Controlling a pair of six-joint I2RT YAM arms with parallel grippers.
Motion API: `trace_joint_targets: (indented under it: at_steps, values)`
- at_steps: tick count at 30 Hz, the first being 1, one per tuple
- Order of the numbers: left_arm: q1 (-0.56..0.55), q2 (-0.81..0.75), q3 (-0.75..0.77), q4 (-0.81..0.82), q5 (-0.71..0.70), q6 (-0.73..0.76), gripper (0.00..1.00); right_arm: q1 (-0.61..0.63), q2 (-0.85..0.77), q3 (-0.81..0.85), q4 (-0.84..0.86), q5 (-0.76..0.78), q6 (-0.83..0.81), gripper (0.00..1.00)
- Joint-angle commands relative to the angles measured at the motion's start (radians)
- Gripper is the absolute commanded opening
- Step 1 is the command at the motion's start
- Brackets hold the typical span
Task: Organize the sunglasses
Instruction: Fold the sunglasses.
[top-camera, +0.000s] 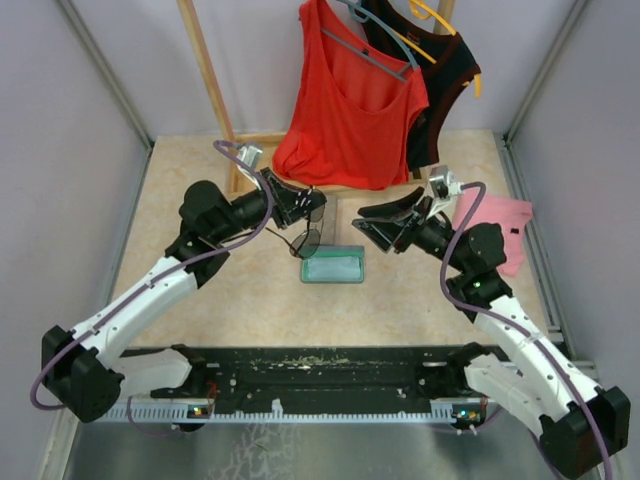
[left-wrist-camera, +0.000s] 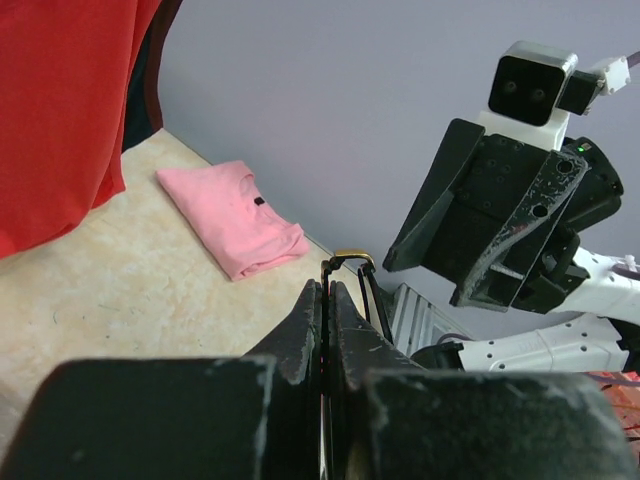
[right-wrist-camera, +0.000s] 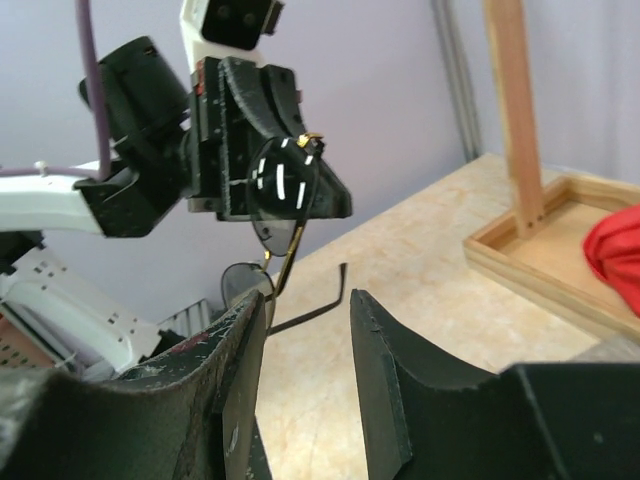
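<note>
My left gripper (top-camera: 300, 207) is shut on one pair of sunglasses (top-camera: 311, 232) and holds it above the table's middle. The pair hangs down with one slim arm swung open. In the left wrist view the fingers (left-wrist-camera: 310, 320) pinch the thin frame, and the gold hinge corner sticks out past them. My right gripper (top-camera: 385, 228) is open and empty, just right of the pair and facing it. In the right wrist view the sunglasses (right-wrist-camera: 278, 190) hang just beyond my open right gripper (right-wrist-camera: 305, 300). I see no second pair.
A flat teal rectangle (top-camera: 333, 267) lies on the table under the sunglasses. A folded pink cloth (top-camera: 497, 225) lies at the right, also in the left wrist view (left-wrist-camera: 235, 215). A red top (top-camera: 350, 110) and a black top hang over a wooden rack base (top-camera: 255, 145) at the back.
</note>
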Motion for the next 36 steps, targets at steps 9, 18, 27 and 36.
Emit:
trace_joint_targets:
  at_steps: [9,18,27,36]
  values:
    - [0.007,-0.066,-0.028,0.099,0.033,0.116,0.00,0.124,0.099,-0.017,0.260,-0.010,0.084,0.39]
    - [0.007,-0.092,-0.053,0.124,-0.013,0.240,0.00,0.124,-0.020,0.002,0.002,0.190,0.049,0.38]
    - [0.007,-0.130,-0.238,0.422,0.061,0.643,0.00,0.124,-0.019,0.135,-0.422,0.339,0.154,0.37]
    - [0.007,-0.068,-0.446,0.963,0.321,0.927,0.00,0.124,0.053,0.139,-0.518,0.270,0.429,0.35]
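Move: The left hand already holds the sunglasses, their middle hanging some 6 cm below its fingertips, about 4 cm back and 1 cm left. From the open right hand they lie roughly 10 cm to the left, level fore and aft, and 5 cm lower. On the table some 35 cm below the left hand, the green case stands 4 cm to its right and level fore and aft; the grey case is about 10 cm farther out and 2 cm to its right. Keeping its pinch on the sunglasses, the left hand first rises a little and drifts left, then sinks and draws back, ending about 3 cm back, while it rolls about 55 degrees to swing the hanging lenses forward and up. The right hand, fingers staying part-open, reaches some 3.5 cm left towards the sunglasses, withdraws by as much to the right, then dips about 5 cm and rolls some 35 degrees, its top going forward, touching nothing at the end. ##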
